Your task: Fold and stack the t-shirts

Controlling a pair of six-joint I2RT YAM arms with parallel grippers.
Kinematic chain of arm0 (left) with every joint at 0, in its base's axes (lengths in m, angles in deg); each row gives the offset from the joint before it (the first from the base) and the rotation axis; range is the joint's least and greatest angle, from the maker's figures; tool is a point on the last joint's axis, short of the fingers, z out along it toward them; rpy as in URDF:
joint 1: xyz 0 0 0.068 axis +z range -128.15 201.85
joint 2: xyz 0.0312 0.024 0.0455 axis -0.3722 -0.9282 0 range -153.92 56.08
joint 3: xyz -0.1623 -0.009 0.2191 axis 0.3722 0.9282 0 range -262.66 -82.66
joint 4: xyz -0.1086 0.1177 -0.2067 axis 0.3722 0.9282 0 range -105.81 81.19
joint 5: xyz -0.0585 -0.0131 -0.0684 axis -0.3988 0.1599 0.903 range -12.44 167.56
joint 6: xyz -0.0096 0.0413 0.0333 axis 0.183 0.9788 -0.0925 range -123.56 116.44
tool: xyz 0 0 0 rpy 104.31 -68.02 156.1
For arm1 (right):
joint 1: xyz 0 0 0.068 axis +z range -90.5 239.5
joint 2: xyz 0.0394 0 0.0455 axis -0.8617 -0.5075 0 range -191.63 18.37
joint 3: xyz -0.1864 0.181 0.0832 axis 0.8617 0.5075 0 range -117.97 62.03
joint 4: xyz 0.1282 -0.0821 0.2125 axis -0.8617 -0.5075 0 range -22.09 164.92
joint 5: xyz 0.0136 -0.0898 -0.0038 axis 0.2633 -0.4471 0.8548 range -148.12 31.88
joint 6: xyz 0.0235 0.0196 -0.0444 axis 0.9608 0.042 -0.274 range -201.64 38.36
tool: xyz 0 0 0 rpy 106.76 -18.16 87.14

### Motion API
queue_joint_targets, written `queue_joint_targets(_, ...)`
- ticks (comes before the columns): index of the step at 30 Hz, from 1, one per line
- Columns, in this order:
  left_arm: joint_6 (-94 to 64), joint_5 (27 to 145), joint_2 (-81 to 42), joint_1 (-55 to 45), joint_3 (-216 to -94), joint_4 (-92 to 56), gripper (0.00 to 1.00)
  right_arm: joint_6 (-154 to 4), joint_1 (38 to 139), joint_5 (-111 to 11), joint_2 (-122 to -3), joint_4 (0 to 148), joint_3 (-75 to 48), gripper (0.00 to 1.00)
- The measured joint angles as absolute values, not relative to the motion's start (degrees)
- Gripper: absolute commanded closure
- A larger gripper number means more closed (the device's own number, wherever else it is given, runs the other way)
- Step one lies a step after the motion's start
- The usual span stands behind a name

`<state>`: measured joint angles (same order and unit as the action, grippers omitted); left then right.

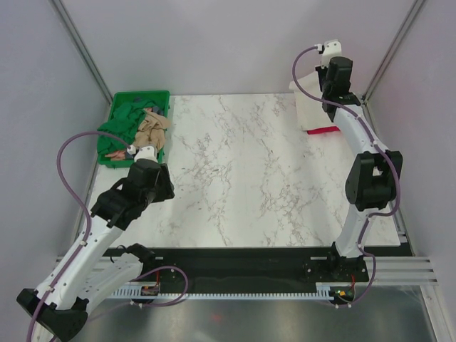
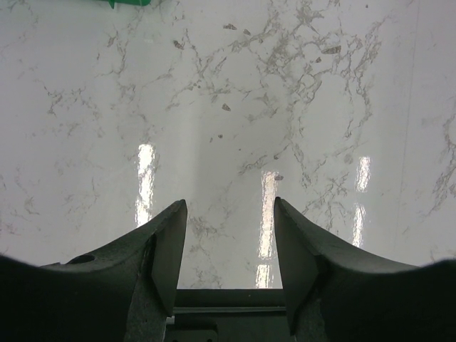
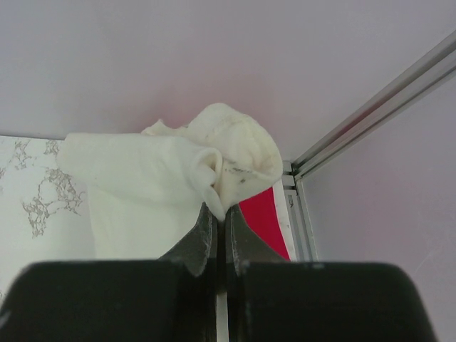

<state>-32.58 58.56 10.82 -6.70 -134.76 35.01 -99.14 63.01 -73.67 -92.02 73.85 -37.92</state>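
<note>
At the far right corner a cream-white t-shirt (image 1: 311, 107) lies folded on top of a bright red t-shirt (image 1: 322, 130). My right gripper (image 3: 219, 214) is shut on a bunched fold of the cream-white t-shirt (image 3: 178, 178), with the red t-shirt (image 3: 260, 217) showing just beneath it. A tan t-shirt (image 1: 151, 128) and a dark green t-shirt (image 1: 128, 117) lie crumpled in the green crate (image 1: 116, 100) at the far left. My left gripper (image 2: 229, 214) hangs open over bare marble just in front of the crate, nothing between its fingers.
The marble table (image 1: 242, 171) runs between the crate and the stack. Grey walls and aluminium frame posts (image 3: 370, 117) close in right behind the stack. A corner of the crate (image 2: 128, 3) shows at the top of the left wrist view.
</note>
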Motion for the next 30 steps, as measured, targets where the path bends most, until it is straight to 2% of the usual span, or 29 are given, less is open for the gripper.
queue_joint_targets(7,-32.58,58.58,10.58,-6.49,-134.76,35.01,0.41,-99.95,61.44,-72.56,-97.16,73.53,-43.34,1.0)
queue_joint_targets(14,-32.58,58.6,10.54,-5.5,-134.76,34.99,0.41,-100.1,59.36,-72.08,-107.23,72.74,-52.58,0.99)
queue_joint_targets(17,-32.58,58.65,10.34,-4.3,-134.76,34.93,0.41,-100.1,58.23,-74.18,-112.63,73.68,-57.08,0.82)
queue_joint_targets(18,-32.58,58.69,10.28,-3.99,-134.76,34.88,0.41,-100.06,57.64,-75.75,-115.14,74.51,-58.92,0.37)
queue_joint_targets(21,-32.55,59.74,10.04,-2.62,-134.76,34.75,0.41,-99.82,55.91,-80.89,-122.6,78.9,-64.06,0.02)
queue_joint_targets(25,-32.49,61.12,9.99,-0.78,-134.76,34.56,0.41,-97.7,53.15,-88.54,-129.22,81.55,-65.24,0.02)
queue_joint_targets(30,-32.12,62.67,9.99,1.16,-134.65,33.83,0.41,-91.49,50.62,-94.04,-128.67,83.97,-58.96,0.02)
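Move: The right gripper, still shut on the hanging cream t-shirt, is high over the folded red t-shirt: the red one's middle lies about level with the hand, some 2 cm to its right and 28 cm below. The table's far right corner is roughly 10 cm ahead, 15 cm to the right and 29 cm down. From the left gripper the red t-shirt is about 38 cm ahead, 60 cm right and 17 cm below. Carry the held edge of the cream t-shirt forward, right and down to lay it over the red one, opening the right gripper wide after some 10 cm forward. Keep sweeping right and down, drawing back slightly, to end about 19 cm right and 19 cm lower overall, the hand turned some 35 degrees clockwise beside the stack's right edge. ##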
